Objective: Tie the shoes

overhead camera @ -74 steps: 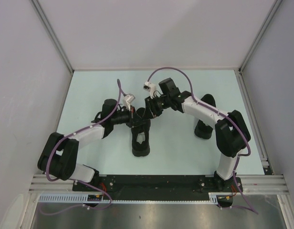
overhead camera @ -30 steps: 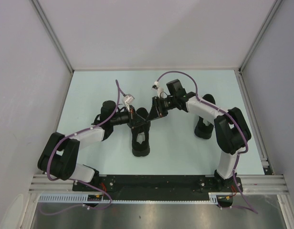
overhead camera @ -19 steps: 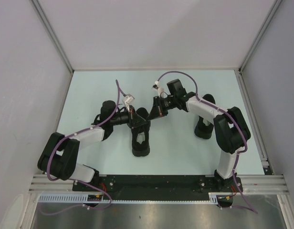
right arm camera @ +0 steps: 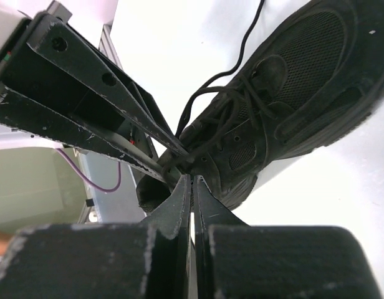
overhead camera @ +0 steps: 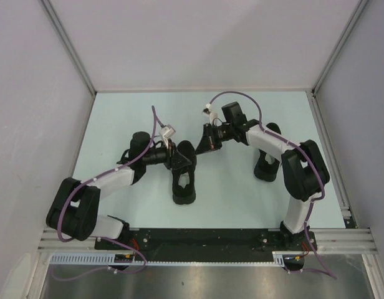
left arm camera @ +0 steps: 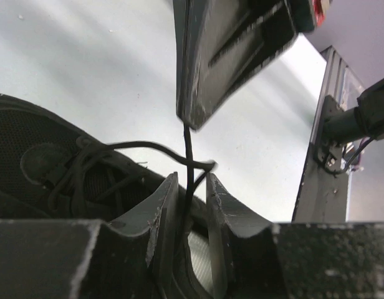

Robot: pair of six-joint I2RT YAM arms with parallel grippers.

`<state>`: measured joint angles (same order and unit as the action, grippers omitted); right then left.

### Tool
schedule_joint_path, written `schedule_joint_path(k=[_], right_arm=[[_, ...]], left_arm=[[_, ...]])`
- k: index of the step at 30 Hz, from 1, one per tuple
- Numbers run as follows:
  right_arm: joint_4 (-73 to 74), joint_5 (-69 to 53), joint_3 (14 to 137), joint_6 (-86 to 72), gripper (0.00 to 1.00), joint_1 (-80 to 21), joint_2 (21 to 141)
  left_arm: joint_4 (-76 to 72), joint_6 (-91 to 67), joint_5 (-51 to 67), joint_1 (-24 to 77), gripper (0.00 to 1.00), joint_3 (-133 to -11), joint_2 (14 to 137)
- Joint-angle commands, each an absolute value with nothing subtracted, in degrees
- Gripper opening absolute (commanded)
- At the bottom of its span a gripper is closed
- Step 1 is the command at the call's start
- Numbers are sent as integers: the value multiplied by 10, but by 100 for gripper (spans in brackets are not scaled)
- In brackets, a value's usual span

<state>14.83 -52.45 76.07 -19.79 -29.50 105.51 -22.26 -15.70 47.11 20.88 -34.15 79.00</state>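
The black shoe (overhead camera: 184, 187) lies mid-table, its toe towards the back wall; it also fills the left of the left wrist view (left arm camera: 48, 156) and the upper right of the right wrist view (right arm camera: 292, 93). My left gripper (overhead camera: 181, 157) hovers over the laced part, jaws parted by a narrow gap (left arm camera: 191, 182). A thin black lace (left arm camera: 187, 149) runs loosely through that gap. My right gripper (overhead camera: 202, 148) reaches in from the right, shut (right arm camera: 192, 177) on that lace's upper end. The lace hangs from its fingers (left arm camera: 217, 68). The left gripper's fingers (right arm camera: 105, 106) cross just in front of the right's tips.
White walls close the table (overhead camera: 242, 193) on three sides, with metal posts at the back corners. A black and aluminium rail (overhead camera: 204, 240) carrying both arm bases runs along the near edge. The right arm's base and cables (left arm camera: 341, 137) show by the frame.
My left jaws, shut a second ago, have parted a little around the lace. The right jaws have closed on the lace and that wrist has edged slightly right and back.
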Motion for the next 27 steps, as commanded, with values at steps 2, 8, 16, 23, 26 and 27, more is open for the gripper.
schedule_joint_path(k=[2,8,16,23,26,27], right_arm=[[129,-515,758,-194,0,-290,1014],[140,-509,758,-183,0,-281,996],[164,-499,758,-152,0,-264,958],[199,-480,758,-103,0,-264,936],[217,-472,758,-79,0,-264,933],[222,-472,758,-70,0,-264,933]], left_arm=[[-157,-82,504,192,31,-349,744],[-40,-2,530,149,43,-346,653],[289,403,489,76,55,-429,638],[272,532,403,22,54,-496,754],[207,444,353,21,54,-546,820],[189,418,326,21,54,-557,855]])
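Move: The left hand is over the front shoe's throat with a lace between its parting fingers. The loose end of the left lace should lie about 8 cm ahead, 10 cm to its left and 11 cm below; the shoe's middle is about 4 cm back, 3 cm left and 8 cm below. From the right hand, pinching the other lace, the shoe's middle is roughly 8 cm back, 5 cm left and 9 cm lower, and that loose end 4 cm ahead, 17 cm left and 12 cm down. The left hand opens wider and leaves the lace, sweeping about 15 cm to the left off the shoe, first rising a little, then sinking and edging forward towards the loose left lace while its fingers tip some 35 degrees more downward. The right hand stays shut on its lace and draws it away from the shoe, about 5 cm up and 3 cm to the right. ##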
